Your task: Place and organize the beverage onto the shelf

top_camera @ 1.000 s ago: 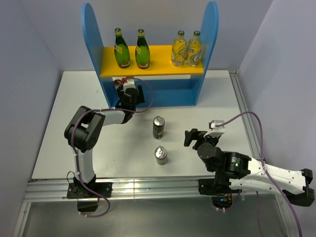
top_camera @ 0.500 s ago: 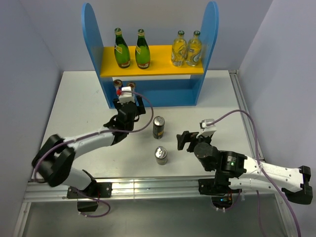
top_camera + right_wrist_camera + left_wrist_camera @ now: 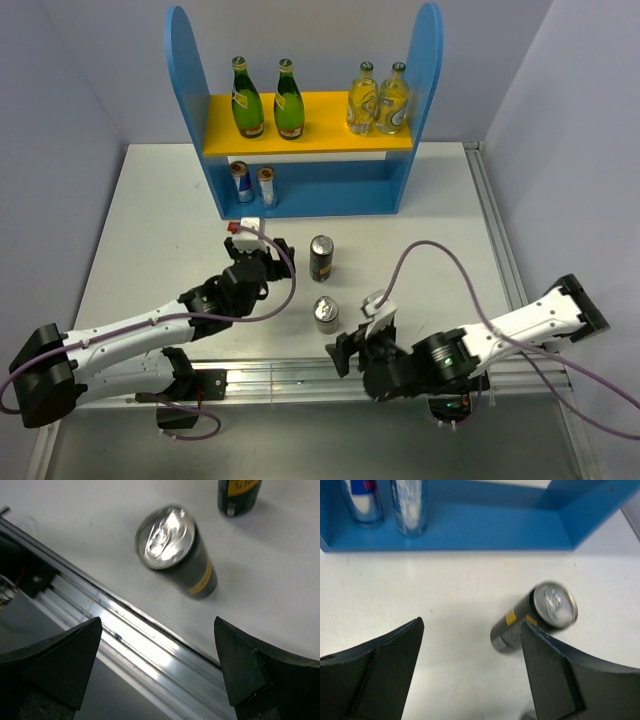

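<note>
The blue shelf [image 3: 190,90] holds two green bottles [image 3: 247,100] and two paler bottles [image 3: 378,98] on its yellow board. Two silver-blue cans [image 3: 253,183] stand in the lower tier, seen also in the left wrist view as silver-blue cans [image 3: 410,505]. Two black-gold cans stand upright on the table, a far one [image 3: 321,258] and a near one [image 3: 326,314]. My left gripper [image 3: 262,250] is open and empty, left of the far can [image 3: 535,617]. My right gripper [image 3: 352,345] is open and empty over the table's front edge, just short of the near can [image 3: 177,555].
A metal rail [image 3: 150,650] runs along the table's front edge under my right gripper. White walls close in the table on the left and right. The blue lower tier [image 3: 485,525] has free floor to the right of the silver-blue cans.
My left gripper has drawn back from the shelf's lower tier, leaving a silver-blue can there. My right arm has swung left and toward the front edge, its jaws staying open.
</note>
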{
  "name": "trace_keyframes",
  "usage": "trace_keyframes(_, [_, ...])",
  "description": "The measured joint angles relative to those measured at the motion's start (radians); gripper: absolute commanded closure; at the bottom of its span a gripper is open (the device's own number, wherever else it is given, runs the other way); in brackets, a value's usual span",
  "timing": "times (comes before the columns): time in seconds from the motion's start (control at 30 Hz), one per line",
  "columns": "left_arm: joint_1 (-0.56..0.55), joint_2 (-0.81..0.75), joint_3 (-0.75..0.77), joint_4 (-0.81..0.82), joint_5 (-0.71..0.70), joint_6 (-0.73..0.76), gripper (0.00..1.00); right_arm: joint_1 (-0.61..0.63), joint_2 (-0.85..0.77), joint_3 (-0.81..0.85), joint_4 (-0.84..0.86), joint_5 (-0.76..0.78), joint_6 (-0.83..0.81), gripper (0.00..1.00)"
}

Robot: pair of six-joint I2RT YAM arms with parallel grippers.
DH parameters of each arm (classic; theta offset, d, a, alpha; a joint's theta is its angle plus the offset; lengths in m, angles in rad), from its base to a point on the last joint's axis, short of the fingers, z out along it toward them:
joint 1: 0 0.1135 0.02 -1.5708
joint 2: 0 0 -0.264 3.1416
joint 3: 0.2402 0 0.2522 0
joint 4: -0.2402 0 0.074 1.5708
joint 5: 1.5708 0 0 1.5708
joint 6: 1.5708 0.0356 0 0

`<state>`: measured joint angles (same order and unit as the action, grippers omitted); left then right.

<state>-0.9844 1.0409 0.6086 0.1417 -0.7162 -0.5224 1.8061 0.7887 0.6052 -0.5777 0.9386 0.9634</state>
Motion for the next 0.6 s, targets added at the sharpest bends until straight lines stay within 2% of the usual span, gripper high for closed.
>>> trace_keyframes(0.13, [-0.05, -0.034, -0.068, -0.028, 0.003, -0.042, 0.15, 0.105, 0.211, 0.037, -0.105, 0.044, 0.201, 0.0])
trace_keyframes(0.27, [-0.069, -0.028, -0.107, -0.026, 0.004, -0.07, 0.15, 0.101, 0.301, -0.012, -0.092, 0.069, 0.289, 0.0])
trace_keyframes(0.4, [-0.077, 0.006, -0.123, -0.007, 0.006, -0.089, 0.15, 0.035, 0.315, -0.103, 0.042, 0.065, 0.249, 0.0])
trace_keyframes(0.6, [-0.08, 0.05, -0.128, 0.043, 0.013, -0.1, 0.15, -0.043, 0.372, -0.127, 0.242, 0.066, 0.13, 0.0])
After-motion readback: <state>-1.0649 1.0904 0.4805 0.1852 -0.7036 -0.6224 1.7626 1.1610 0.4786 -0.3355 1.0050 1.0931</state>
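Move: About 7 cm ahead of the right hand, 6 cm to its left and 9 cm below it stands the near black can; the far black can is some 15 cm farther out than that and 2 cm more to the left. From the left hand, the far black can lies roughly 5 cm ahead, 11 cm to the right and 13 cm down; the near black can is about 11 cm back and 12 cm right, equally low, and the right-hand shelf can 23 cm ahead, 3 cm left and 11 cm down. Sinking about 9 cm towards the near black can, the right hand first eases back a little, then comes forward again as it turns some 10 degrees clockwise and rolls its left side down, fingers still wide open. The left hand, also open and empty, drops about 6 cm and draws back 3 cm from the shelf, ending lower beside the far black can, its fingers tipping slightly down. ##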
